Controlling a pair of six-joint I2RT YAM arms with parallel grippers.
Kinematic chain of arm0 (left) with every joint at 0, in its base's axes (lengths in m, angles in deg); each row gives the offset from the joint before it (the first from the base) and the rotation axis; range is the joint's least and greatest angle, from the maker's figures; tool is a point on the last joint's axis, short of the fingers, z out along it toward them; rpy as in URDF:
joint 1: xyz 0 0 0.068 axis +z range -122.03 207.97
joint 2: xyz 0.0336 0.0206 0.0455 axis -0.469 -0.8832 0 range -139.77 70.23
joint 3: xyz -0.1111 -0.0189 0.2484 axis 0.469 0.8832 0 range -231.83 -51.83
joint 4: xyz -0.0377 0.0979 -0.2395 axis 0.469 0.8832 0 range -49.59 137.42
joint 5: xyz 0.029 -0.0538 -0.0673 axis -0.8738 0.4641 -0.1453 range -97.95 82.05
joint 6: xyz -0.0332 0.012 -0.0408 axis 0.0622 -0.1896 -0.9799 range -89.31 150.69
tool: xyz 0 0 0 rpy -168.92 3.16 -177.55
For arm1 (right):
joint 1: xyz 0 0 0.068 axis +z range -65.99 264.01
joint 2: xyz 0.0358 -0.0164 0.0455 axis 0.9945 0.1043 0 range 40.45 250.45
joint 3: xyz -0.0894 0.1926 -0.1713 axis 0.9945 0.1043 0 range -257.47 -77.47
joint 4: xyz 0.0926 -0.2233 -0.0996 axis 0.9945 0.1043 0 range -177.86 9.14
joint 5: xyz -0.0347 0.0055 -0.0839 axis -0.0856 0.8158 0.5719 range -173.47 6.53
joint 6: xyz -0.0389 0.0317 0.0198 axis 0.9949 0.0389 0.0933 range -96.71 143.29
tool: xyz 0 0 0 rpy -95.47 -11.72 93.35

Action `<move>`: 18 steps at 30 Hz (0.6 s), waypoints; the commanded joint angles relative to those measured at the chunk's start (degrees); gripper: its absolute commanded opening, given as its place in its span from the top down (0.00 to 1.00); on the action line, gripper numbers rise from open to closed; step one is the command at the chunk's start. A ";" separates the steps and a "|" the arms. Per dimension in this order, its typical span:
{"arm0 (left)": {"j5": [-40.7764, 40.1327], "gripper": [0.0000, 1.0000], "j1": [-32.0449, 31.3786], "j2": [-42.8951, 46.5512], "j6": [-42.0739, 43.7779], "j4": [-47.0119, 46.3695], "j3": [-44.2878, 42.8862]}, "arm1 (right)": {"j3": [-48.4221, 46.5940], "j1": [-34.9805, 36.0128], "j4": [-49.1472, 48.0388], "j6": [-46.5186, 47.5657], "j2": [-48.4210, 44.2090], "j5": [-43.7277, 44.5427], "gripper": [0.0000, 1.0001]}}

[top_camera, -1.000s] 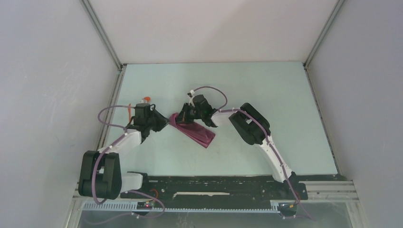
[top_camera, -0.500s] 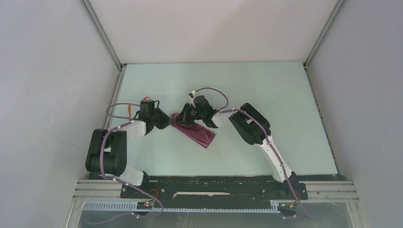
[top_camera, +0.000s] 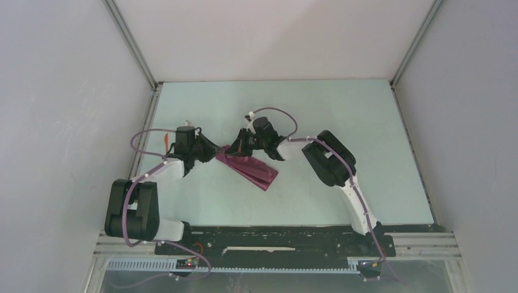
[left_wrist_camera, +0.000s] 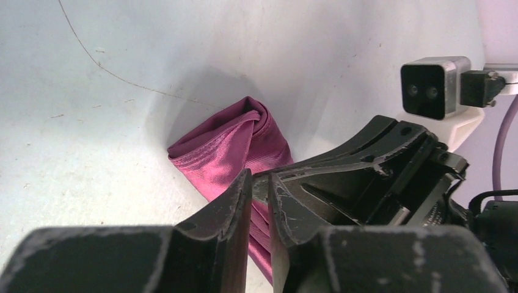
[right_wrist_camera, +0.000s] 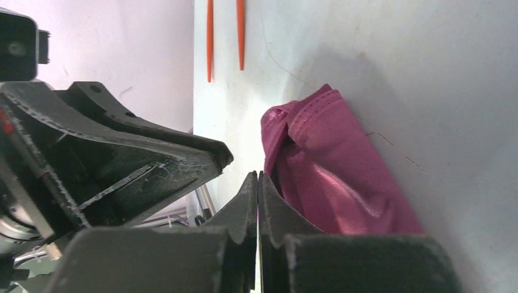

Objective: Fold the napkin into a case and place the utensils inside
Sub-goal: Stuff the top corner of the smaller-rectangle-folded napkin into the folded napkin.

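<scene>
The maroon napkin [top_camera: 253, 171] lies folded into a narrow strip, slanting down to the right in the top view. Both grippers meet at its upper-left end. My left gripper [top_camera: 217, 154] comes in from the left. In its wrist view, its jaws [left_wrist_camera: 261, 178] stand a narrow gap apart over the napkin [left_wrist_camera: 226, 146], with no cloth visibly pinched. My right gripper [top_camera: 238, 148] is shut [right_wrist_camera: 258, 176], with nothing seen between its fingers. The napkin [right_wrist_camera: 324, 165] bunches against its right finger. Two orange utensils [right_wrist_camera: 209, 36] lie side by side near the left wall, also seen from above [top_camera: 166, 141].
The pale table [top_camera: 342, 122] is boxed in by white walls, with a metal rail [top_camera: 142, 146] along the left edge beside the utensils. The right gripper's fingertips sit close in front of my left fingers. Purple cables loop above both wrists.
My left gripper has edged slightly up in the top view while its elbow swung. The right wrist has lifted slightly up and to the right. The napkin has hardly moved.
</scene>
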 commanded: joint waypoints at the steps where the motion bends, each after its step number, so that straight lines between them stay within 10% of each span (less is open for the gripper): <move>1: -0.79 0.77 0.27 1.35 1.99 0.69 0.19 | 1.17 -0.64 -1.22 0.40 -4.68 -1.18 1.00; 18: 0.43 0.80 -1.01 -5.04 1.99 -1.32 -0.89 | 10.74 -1.34 7.32 10.79 -10.50 0.21 1.00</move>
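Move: The napkin's tucked upper-left end sits just ahead and to the right of the left fingertips, about 1 cm and 2 cm, some 4 cm below. Roughly 10 cm left of that hand and 2 cm farther out lies the orange spoon; the orange knife is some 18 cm left, about level. For the right hand, the napkin's middle is about 6 cm right, 5 cm back and 3 cm below; the tucked end is some 3 cm left and 2 cm ahead. Backing out of the way, the right hand, still shut and already clear of the pocket, travels about 5 cm right and slightly back over the napkin towards its middle, its fingers tipping a little more downward. After a short hold the left hand sinks about 3 cm onto the napkin's tucked end, tilting slightly down, its fingers still nearly closed. ##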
